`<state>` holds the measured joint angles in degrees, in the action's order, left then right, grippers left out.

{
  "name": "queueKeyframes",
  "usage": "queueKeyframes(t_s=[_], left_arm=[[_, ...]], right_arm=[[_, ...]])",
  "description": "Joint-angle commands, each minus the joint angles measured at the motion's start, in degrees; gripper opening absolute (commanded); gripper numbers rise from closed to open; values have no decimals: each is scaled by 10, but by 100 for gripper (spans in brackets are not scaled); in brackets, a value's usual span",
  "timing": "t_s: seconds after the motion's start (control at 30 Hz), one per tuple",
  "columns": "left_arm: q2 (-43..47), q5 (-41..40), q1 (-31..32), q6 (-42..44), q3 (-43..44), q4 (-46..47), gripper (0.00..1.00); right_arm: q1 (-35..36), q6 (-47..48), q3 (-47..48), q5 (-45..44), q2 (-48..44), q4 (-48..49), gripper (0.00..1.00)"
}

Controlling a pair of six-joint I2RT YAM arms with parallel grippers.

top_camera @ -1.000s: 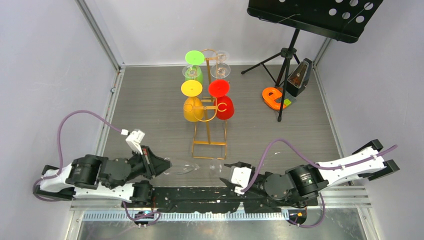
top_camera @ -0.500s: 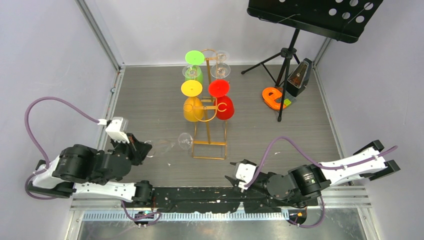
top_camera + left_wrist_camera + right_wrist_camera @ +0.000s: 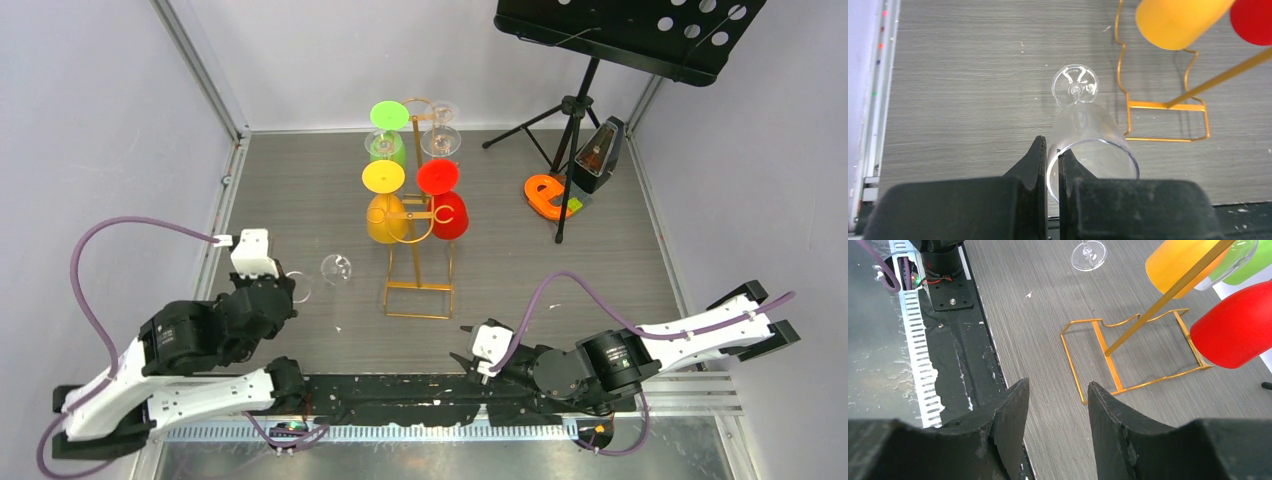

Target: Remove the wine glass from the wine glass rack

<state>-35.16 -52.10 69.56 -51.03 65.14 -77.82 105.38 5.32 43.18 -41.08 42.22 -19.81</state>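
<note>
A clear wine glass (image 3: 322, 272) hangs over the table left of the gold wine glass rack (image 3: 420, 262), free of its hooks. My left gripper (image 3: 290, 288) is shut on the glass's rim. In the left wrist view one finger (image 3: 1038, 157) sits outside the bowl (image 3: 1088, 132) and the other inside it, with the round foot (image 3: 1074, 85) pointing away, down toward the table. The foot is clear of the table. The rack's base (image 3: 1168, 105) lies just right of the glass. My right gripper (image 3: 1058, 390) is open and empty, near the front edge, with the rack base (image 3: 1128, 355) ahead of it.
Green (image 3: 385, 135), yellow (image 3: 385, 205), red (image 3: 446, 205) and clear (image 3: 440, 130) glasses hang on the rack. A black music stand (image 3: 620, 30), a metronome (image 3: 598, 155) and an orange object (image 3: 548, 195) stand at the back right. A black strip (image 3: 955, 335) runs along the front edge.
My left arm has swung left and risen, carrying the clear glass from the front centre to the left of the rack base. The right gripper drew back slightly and stayed open.
</note>
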Motion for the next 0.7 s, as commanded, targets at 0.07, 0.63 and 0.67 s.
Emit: queueKeyframes(t_s=[0.07,0.63,0.67], left_arm=[[-2,77,-141,186,-2,145,0],[-212,375,-536,322,125,245,0],[-229,382,-544,322,138,244,0]], right_arm=[[3,-23,0,-4,-12,21,53],[3,-84,16,-13,-43,-15,54],[3,-87,16,-13,-45,-21,54]])
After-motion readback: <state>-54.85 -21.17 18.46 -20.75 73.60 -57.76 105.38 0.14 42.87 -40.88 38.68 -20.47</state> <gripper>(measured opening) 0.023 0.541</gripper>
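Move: The clear wine glass already hangs from the left fingers by its rim, its middle about 3 cm ahead, 3 cm right and 8 cm below them. The open table left of the rack lies some 20 cm ahead, 3 cm left and 26 cm below; the yellow glass is roughly 13 cm ahead, 14 cm right and 6 cm down. From the right hand, that open spot is about 30 cm ahead, 30 cm left and 25 cm down. The clear wine glass, still pinched at its rim in the shut left fingers, is carried forward about 10 cm and some 3 cm left, over the open table and along the left side of the rack, staying nearly level and gaining speed. Meanwhile the left wrist swings roughly 10 degrees counter-clockwise and tips down about as much. ##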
